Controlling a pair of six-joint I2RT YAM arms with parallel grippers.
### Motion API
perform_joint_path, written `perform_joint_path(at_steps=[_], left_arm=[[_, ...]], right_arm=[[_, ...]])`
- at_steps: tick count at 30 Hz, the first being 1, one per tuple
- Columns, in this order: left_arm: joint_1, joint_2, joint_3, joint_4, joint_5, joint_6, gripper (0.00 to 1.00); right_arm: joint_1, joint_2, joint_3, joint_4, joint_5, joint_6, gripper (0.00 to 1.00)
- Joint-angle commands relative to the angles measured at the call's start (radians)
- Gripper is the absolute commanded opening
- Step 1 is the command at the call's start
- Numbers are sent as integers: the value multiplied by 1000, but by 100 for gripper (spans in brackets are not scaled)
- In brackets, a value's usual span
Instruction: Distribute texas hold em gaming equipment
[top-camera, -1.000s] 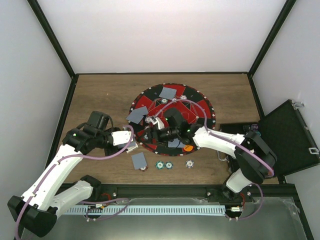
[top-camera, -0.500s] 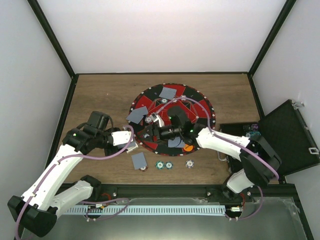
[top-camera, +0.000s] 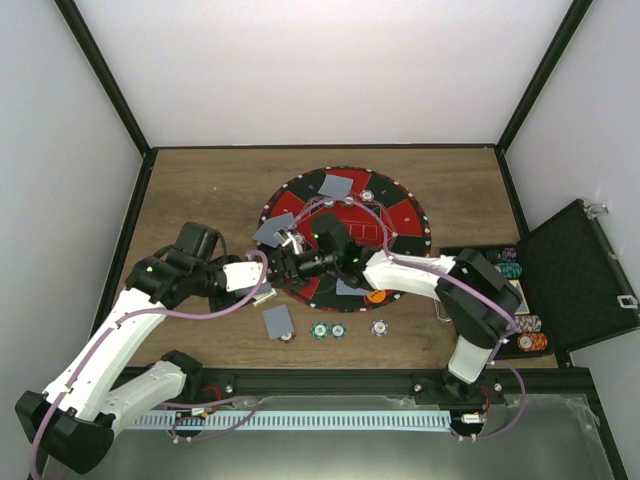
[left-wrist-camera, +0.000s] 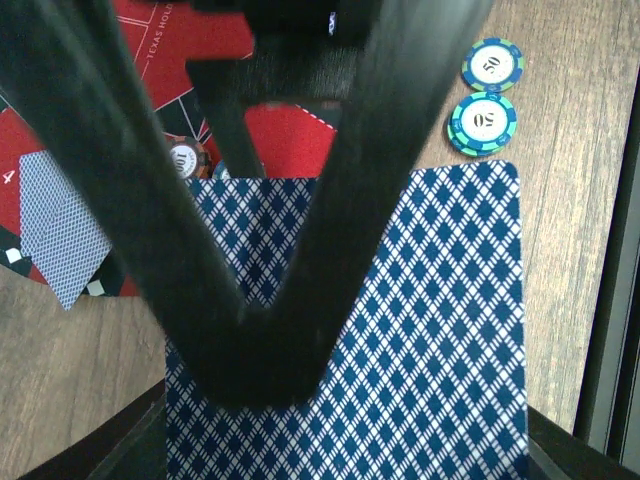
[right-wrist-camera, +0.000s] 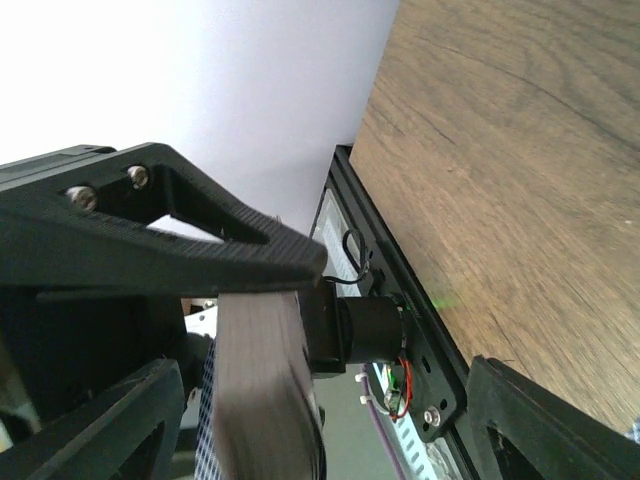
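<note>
My left gripper (top-camera: 263, 289) is shut on a deck of blue-diamond-backed cards (left-wrist-camera: 420, 340) at the mat's left edge. My right gripper (top-camera: 284, 256) is open; its fingers (right-wrist-camera: 545, 425) stand wide apart, and the deck's edge (right-wrist-camera: 258, 390) shows between them under the left gripper's finger. A dark V-shaped finger lies across the deck in the left wrist view. Single cards (top-camera: 335, 185) (top-camera: 270, 230) (top-camera: 350, 287) lie on the mat, one (top-camera: 277, 320) on the table. Teal and blue chips (top-camera: 328, 329) (left-wrist-camera: 483, 120), a white chip (top-camera: 380, 326) and an orange disc (top-camera: 374, 295) lie near the front.
The round red-and-black mat (top-camera: 400, 215) sits mid-table. The open black case (top-camera: 575, 275) stands at the right with rows of chips (top-camera: 525, 330) inside. A metal rail (top-camera: 340, 380) runs along the near edge. Black frame posts border the table.
My right arm has swung left across the mat, bringing its gripper up to the deck in my left gripper. The left arm has not moved. More chips in the case now show.
</note>
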Motion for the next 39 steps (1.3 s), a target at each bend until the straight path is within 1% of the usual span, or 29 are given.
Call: perform_joint_path(at_steps=[1, 3, 6, 10, 17, 21, 23, 26, 30, 33, 35, 36, 38, 39], left_arm=[[2, 1, 20, 8, 16, 6, 5], [2, 2, 19, 10, 19, 6, 5], [2, 2, 20, 11, 20, 5, 5], [2, -2, 18, 9, 12, 7, 5], [3, -9, 15, 7, 15, 14, 5], [2, -10, 10, 11, 12, 19, 5], [2, -8, 8, 15, 12, 18, 5], [2, -6, 7, 19, 15, 18, 5], [2, -6, 1, 23, 11, 19, 5], [2, -8, -5, 25, 7, 23, 5], [3, -10, -7, 26, 5, 24, 5], [2, -10, -8, 28, 4, 27, 5], [2, -12, -9, 29, 1, 27, 5], [2, -12, -11, 29, 0, 29, 5]], right_arm=[[34, 81, 74, 115, -64, 51, 79], [36, 114, 89, 148, -80, 77, 79], [35, 147, 105, 153, -78, 83, 79], [21, 166, 76, 159, -70, 88, 77], [-48, 109, -65, 153, -38, 76, 68], [-57, 60, -112, 143, -32, 68, 64], [-57, 37, -123, 149, -31, 73, 61], [-57, -3, -130, 144, -22, 82, 54], [-57, -56, -125, 96, -5, 65, 45], [-63, -94, -131, 52, 8, 51, 30], [-71, -119, -145, 40, 12, 56, 16], [-75, -133, -156, 41, 11, 63, 10], [-87, -159, -177, 46, 12, 71, 4], [-92, -172, -186, 36, 13, 69, 3]])
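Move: The deck of cards, still gripped by the left hand, has its middle about 5 cm to the right hand's left and 3 cm below, about level with it in reach. From the left hand that middle is about 4 cm right, 1 cm ahead, 3 cm below. On the table, some 18 cm below the right hand, a loose card lies 3 cm left and 3 cm back; the green chips sit 10 cm right, 5 cm back. The top card is drawn off the deck by the right hand: its open jaws reach about 3 cm left and sink 2 cm over the deck's end, then pull back right roughly 6 cm, rising about 3 cm late in the pull while the fingers close from wide to nearly shut, pinching the card's outer end. The left hand keeps its grip on the deck and stays in place. ##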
